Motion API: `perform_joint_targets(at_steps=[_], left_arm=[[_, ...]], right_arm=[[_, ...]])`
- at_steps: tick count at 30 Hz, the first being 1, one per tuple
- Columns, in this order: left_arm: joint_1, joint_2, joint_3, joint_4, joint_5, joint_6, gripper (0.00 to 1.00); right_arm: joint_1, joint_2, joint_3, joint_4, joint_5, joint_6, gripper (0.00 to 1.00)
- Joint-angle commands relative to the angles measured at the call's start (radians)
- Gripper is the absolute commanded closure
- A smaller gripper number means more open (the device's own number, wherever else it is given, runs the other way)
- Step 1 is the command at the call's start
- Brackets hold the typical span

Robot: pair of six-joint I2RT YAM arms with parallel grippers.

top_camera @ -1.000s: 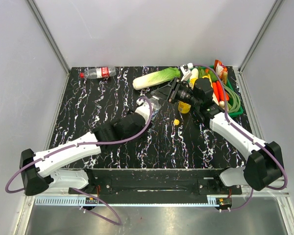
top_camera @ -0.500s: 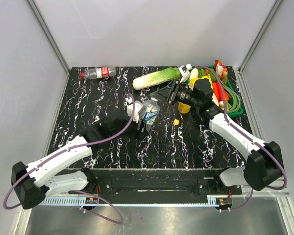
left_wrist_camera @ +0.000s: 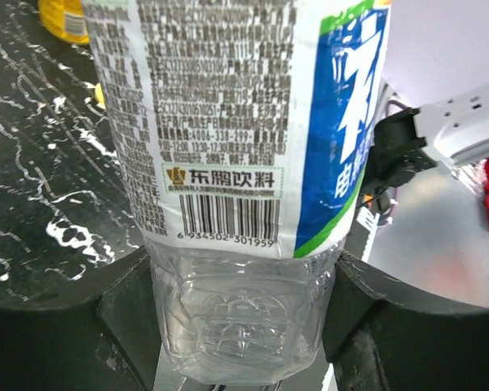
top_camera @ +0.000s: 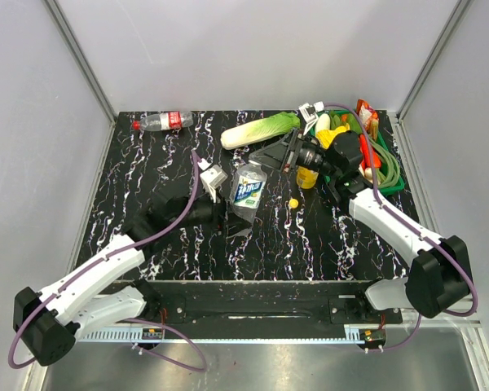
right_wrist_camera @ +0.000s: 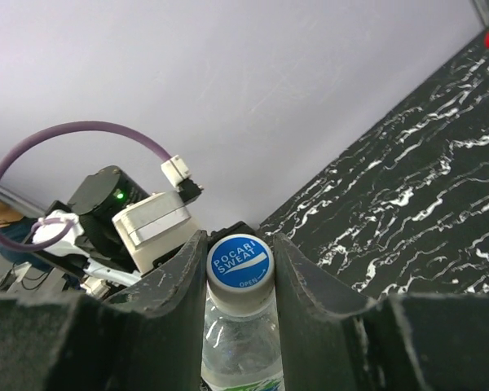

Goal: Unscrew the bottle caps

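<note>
The clear bottle with the blue-white label (top_camera: pixel 248 189) is held off the table, slanting between both arms. My left gripper (top_camera: pixel 231 218) is shut on its base, and the left wrist view shows the clear bottom (left_wrist_camera: pixel 240 326) pinched between both black jaws. My right gripper (top_camera: pixel 270 156) is shut on its white cap with a blue top (right_wrist_camera: pixel 240 262), which sits on the bottle's neck (right_wrist_camera: pixel 238 350). A yellow cap (top_camera: pixel 293 203) lies loose on the table near the orange-juice bottle (top_camera: pixel 307 176). The red-label bottle (top_camera: pixel 165 121) lies at the back left with its red cap (top_camera: pixel 136 126) on.
A long cabbage (top_camera: pixel 259 130) lies at the back, just behind the right gripper. A green basket (top_camera: pixel 389 167) full of vegetables stands at the back right, beside the right arm. Grey walls close in the black marbled table (top_camera: pixel 147 179).
My left arm has turned and risen a little, bringing the blue-white bottle's base with it, so the bottle now shows full length. The right gripper has stayed on the cap.
</note>
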Motion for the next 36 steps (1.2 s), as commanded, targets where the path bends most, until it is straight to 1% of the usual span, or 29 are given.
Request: perform_joint_targets(at_steps=[1,8,12,14,17,20,23,25,26,27,28,29,30,32,34,35,36], left_arm=[[-0.003,-0.047,0.001,0.264,0.193,-0.021,0.65],[0.004,-0.071,-0.023,0.328,0.309,-0.028,0.65],[0.009,-0.087,-0.029,0.372,0.388,-0.036,0.65],[0.012,-0.095,-0.042,0.420,0.434,-0.054,0.65],[0.015,-0.105,-0.059,0.512,0.494,-0.093,0.65],[0.015,-0.108,-0.057,0.509,0.497,-0.100,0.65],[0.015,-0.108,-0.039,0.434,0.465,-0.064,0.65],[0.015,-0.107,-0.020,0.353,0.418,-0.025,0.65],[0.015,-0.105,-0.011,0.307,0.393,-0.002,0.65],[0.015,-0.105,0.004,0.260,0.366,0.019,0.65],[0.015,-0.104,0.010,0.220,0.337,0.038,0.65],[0.015,-0.105,0.019,0.180,0.309,0.054,0.65],[0.015,-0.105,0.027,0.147,0.278,0.068,0.65],[0.017,-0.110,0.046,0.057,0.215,0.100,0.66],[0.015,-0.121,0.058,-0.004,0.157,0.127,0.66],[0.015,-0.128,0.061,-0.029,0.110,0.133,0.67],[0.015,-0.133,0.066,-0.051,0.071,0.143,0.68]], right_arm=[[0.008,-0.013,-0.026,0.121,-0.125,0.057,1.00],[0.004,-0.019,-0.012,0.188,-0.197,0.086,1.00],[0.001,-0.010,-0.023,0.326,-0.257,0.163,1.00],[-0.001,-0.001,-0.026,0.426,-0.297,0.203,1.00],[-0.001,0.004,-0.026,0.480,-0.323,0.223,1.00],[-0.001,-0.006,-0.015,0.449,-0.326,0.209,1.00],[-0.004,-0.026,-0.003,0.359,-0.297,0.174,1.00],[-0.006,-0.039,0.012,0.270,-0.273,0.128,1.00],[-0.007,-0.045,0.022,0.226,-0.260,0.108,0.95],[-0.007,-0.053,0.028,0.195,-0.251,0.087,0.80],[-0.007,-0.056,0.035,0.172,-0.240,0.074,0.70],[-0.009,-0.059,0.040,0.156,-0.239,0.069,0.64],[-0.012,-0.061,0.045,0.153,-0.234,0.071,0.54],[-0.019,-0.059,0.048,0.153,-0.220,0.079,0.29],[-0.027,-0.065,0.040,0.153,-0.199,0.086,0.10],[-0.030,-0.070,0.039,0.150,-0.185,0.086,0.01],[-0.033,-0.073,0.034,0.144,-0.170,0.085,0.00]])
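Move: The right hand already has the blue-topped bottle cap pinched between its fingertips. From that hand, the loose yellow cap lies on the table about 10 cm to the right and 3 cm farther out, some 32 cm below, and the orange bottle about 14 cm right, 9 cm ahead and 27 cm down. The left hand holds the clear bottle by its base, with the pinched cap some 11 cm ahead, 3 cm right and 12 cm above. Still pinching the cap and gripping the bottle's base, the two hands draw the bottle back together some 6 cm and up 4 to 5 cm, the right swivelling counter-clockwise and tipping up, the left clockwise, about 20 degrees each. Both then ease forward 1 to 2 cm, the swivel partly unwinding, as the right fingers open wide and let go of the cap. ##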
